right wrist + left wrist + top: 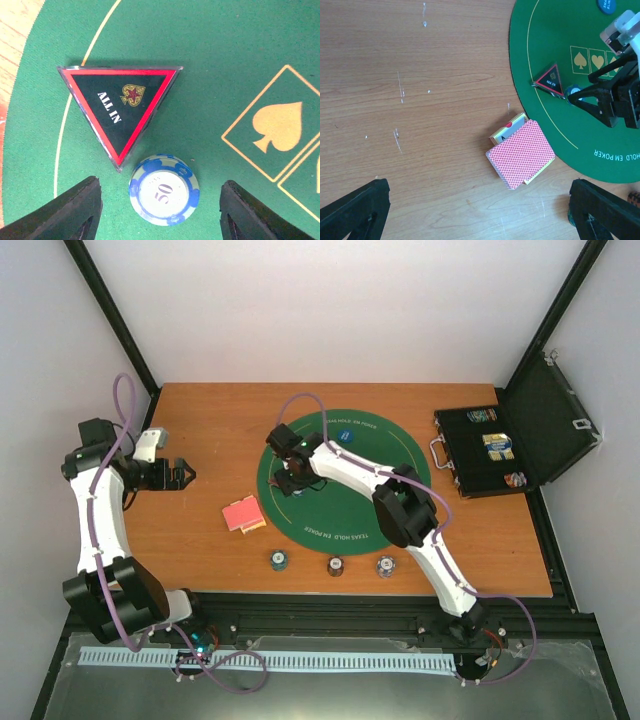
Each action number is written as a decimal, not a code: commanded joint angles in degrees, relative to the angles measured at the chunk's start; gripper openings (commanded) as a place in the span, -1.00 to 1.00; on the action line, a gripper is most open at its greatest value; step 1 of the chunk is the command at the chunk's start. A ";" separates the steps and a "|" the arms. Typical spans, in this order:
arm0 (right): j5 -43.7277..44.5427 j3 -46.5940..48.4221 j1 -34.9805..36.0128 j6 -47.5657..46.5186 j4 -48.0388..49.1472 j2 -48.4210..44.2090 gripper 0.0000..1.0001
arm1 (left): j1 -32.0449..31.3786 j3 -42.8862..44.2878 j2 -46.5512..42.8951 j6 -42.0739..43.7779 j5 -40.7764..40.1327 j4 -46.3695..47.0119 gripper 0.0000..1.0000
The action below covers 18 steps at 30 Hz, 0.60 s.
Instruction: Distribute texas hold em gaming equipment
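My right gripper (160,212) stands open on the green mat, one finger on each side of a blue-and-white "50" chip stack (164,190), with a gap at both sides. A black triangular ALL IN marker (120,107) lies flat just beyond the stack, almost touching it. A blue round button (345,437) sits further back on the mat. The pink-backed card deck (520,155) rests on the wood by the mat's left rim. My left gripper (185,474) hangs open over bare table at the left, holding nothing.
Three more chip stacks (277,560), (335,567), (386,565) line the table's front edge. The black hinged case (500,450) stands open at the back right with items inside. The round green mat (400,450) fills the middle.
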 commanded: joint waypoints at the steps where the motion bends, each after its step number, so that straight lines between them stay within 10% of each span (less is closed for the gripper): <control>1: 1.43 1.43 -0.30 0.27 -2.48 -3.87 0.31 | -0.15 2.58 -0.25 1.02 0.83 -1.62 1.00; 18: 5.82 -23.31 21.09 9.95 4.55 -23.46 0.82 | -0.15 2.06 -0.78 1.46 1.33 -1.94 1.00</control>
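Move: The right hand hangs just over the blue 50 chip it has already set down, the chip about 3 cm straight below. The teal chip stack it heads for stands some 18 cm back and 4 cm left; the ALL IN triangle sits about 2 cm ahead and 4 cm left, the red card decks 6 cm back and 12 cm left, the brown stack 19 cm back and 8 cm right. From the left hand the teal stack is roughly 10 cm back, 17 cm right and well below. Lift the right gripper clear of the 50 chip, first almost straight up, then sweep it back some 16 cm and slightly left, off the mat towards the teal chip stack, speeding up and ending about 9 cm higher. Spread the fingers wider on the way and turn the wrist about 10 degrees counter-clockwise; touch nothing at the end. ##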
